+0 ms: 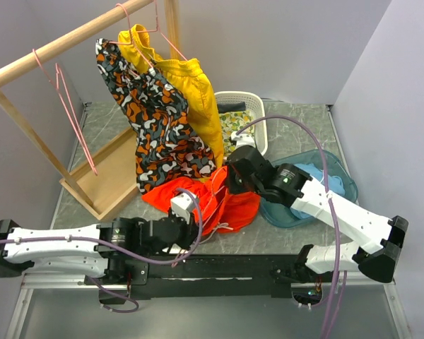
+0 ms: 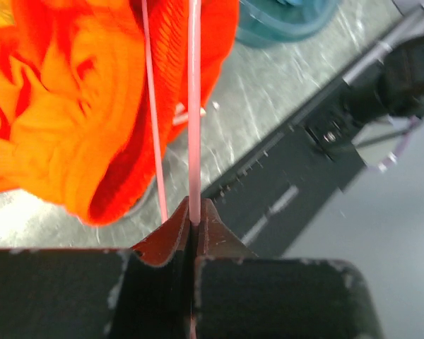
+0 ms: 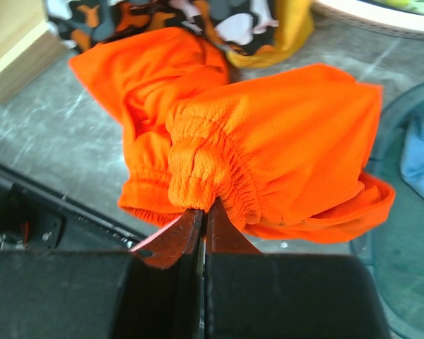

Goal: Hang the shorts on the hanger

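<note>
The bright orange-red shorts (image 1: 230, 205) lie bunched on the table in front of the two arms. My left gripper (image 2: 195, 215) is shut on one wire of the thin pink hanger (image 2: 194, 106). That wire runs up over the shorts (image 2: 71, 120), and a second wire of the hanger (image 2: 154, 127) runs beside it. In the top view the left gripper (image 1: 191, 206) sits at the shorts' near-left edge. My right gripper (image 3: 206, 210) is shut on the gathered elastic waistband of the shorts (image 3: 283, 134) and stands at their far-right side (image 1: 233, 180). The drawstring shows faintly near the front hem.
A wooden rack (image 1: 71, 42) stands at the back left with pink hangers (image 1: 67, 106), camouflage shorts (image 1: 155, 120) and yellow shorts (image 1: 194, 92) on it. Its wooden base (image 1: 109, 176) lies left of the shorts. A white basket (image 1: 244, 113) and a teal tub (image 1: 339, 187) are on the right.
</note>
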Controlling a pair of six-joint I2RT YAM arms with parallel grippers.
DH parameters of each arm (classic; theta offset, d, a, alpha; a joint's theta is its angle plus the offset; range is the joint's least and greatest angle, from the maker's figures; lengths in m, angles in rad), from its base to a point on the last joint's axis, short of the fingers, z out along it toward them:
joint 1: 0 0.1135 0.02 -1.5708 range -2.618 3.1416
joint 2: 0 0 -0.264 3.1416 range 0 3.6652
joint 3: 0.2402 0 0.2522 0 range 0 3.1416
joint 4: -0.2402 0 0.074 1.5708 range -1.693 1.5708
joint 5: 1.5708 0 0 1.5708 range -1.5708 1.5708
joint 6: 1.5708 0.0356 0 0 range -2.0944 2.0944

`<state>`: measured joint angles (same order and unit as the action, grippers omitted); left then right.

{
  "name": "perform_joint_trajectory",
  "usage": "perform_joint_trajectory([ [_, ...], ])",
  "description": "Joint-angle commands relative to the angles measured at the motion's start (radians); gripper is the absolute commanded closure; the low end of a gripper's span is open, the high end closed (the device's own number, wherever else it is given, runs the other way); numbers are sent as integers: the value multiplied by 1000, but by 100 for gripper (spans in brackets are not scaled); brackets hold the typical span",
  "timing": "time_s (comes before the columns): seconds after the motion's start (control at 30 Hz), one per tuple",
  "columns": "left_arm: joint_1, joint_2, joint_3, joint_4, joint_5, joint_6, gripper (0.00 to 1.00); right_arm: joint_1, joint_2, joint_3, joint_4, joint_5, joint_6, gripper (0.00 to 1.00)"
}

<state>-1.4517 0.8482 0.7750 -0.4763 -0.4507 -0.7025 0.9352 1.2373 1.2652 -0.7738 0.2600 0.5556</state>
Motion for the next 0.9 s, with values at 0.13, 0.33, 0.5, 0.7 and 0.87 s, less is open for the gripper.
perform_joint_trajectory([
  [0.13, -53, -72, -144, 376, -267, -12, 99, -6, -51, 4, 21, 36, 35, 72],
  [0.33, -53, -44, -197, 447, -263, 6, 99, -82, -166, -27, 37, 16, 102, 41],
  [0.5, -55, -20, -209, 496, -243, 32, 99, -160, -214, -62, 70, -28, 188, 28],
  [0.7, -56, 11, -201, 519, -218, 70, 99, -341, -136, -78, 117, -274, 323, 31],
  [0.87, -78, 78, -166, 522, -209, 130, 99, -423, -52, -109, 130, -386, 408, 33],
])
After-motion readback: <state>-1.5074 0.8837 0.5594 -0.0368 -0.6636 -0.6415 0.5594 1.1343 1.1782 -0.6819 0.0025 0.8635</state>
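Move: The right hand starts shut on the orange shorts' near waistband, with the bulk of the shorts roughly 4 cm to its left, no farther out, and 7 cm below. The teal bin lies about 24 cm right and 2 cm farther out, and the white basket some 24 cm ahead and 5 cm right, both about 11 cm lower. From the left hand, which holds the hanger, the waistband's mouth is about 10 cm ahead and 5 cm right, near level. Open the right gripper to let go of the waistband and draw it up and to the right, about 5 cm each way. Then carry it some 4 cm forward over the shorts while sinking, turning it clockwise about 20 degrees with its left side rising. Keep the left fingers shut on the hanger, easing it about 2 cm forward, then 2 cm right, to hold it inside the waistband. ##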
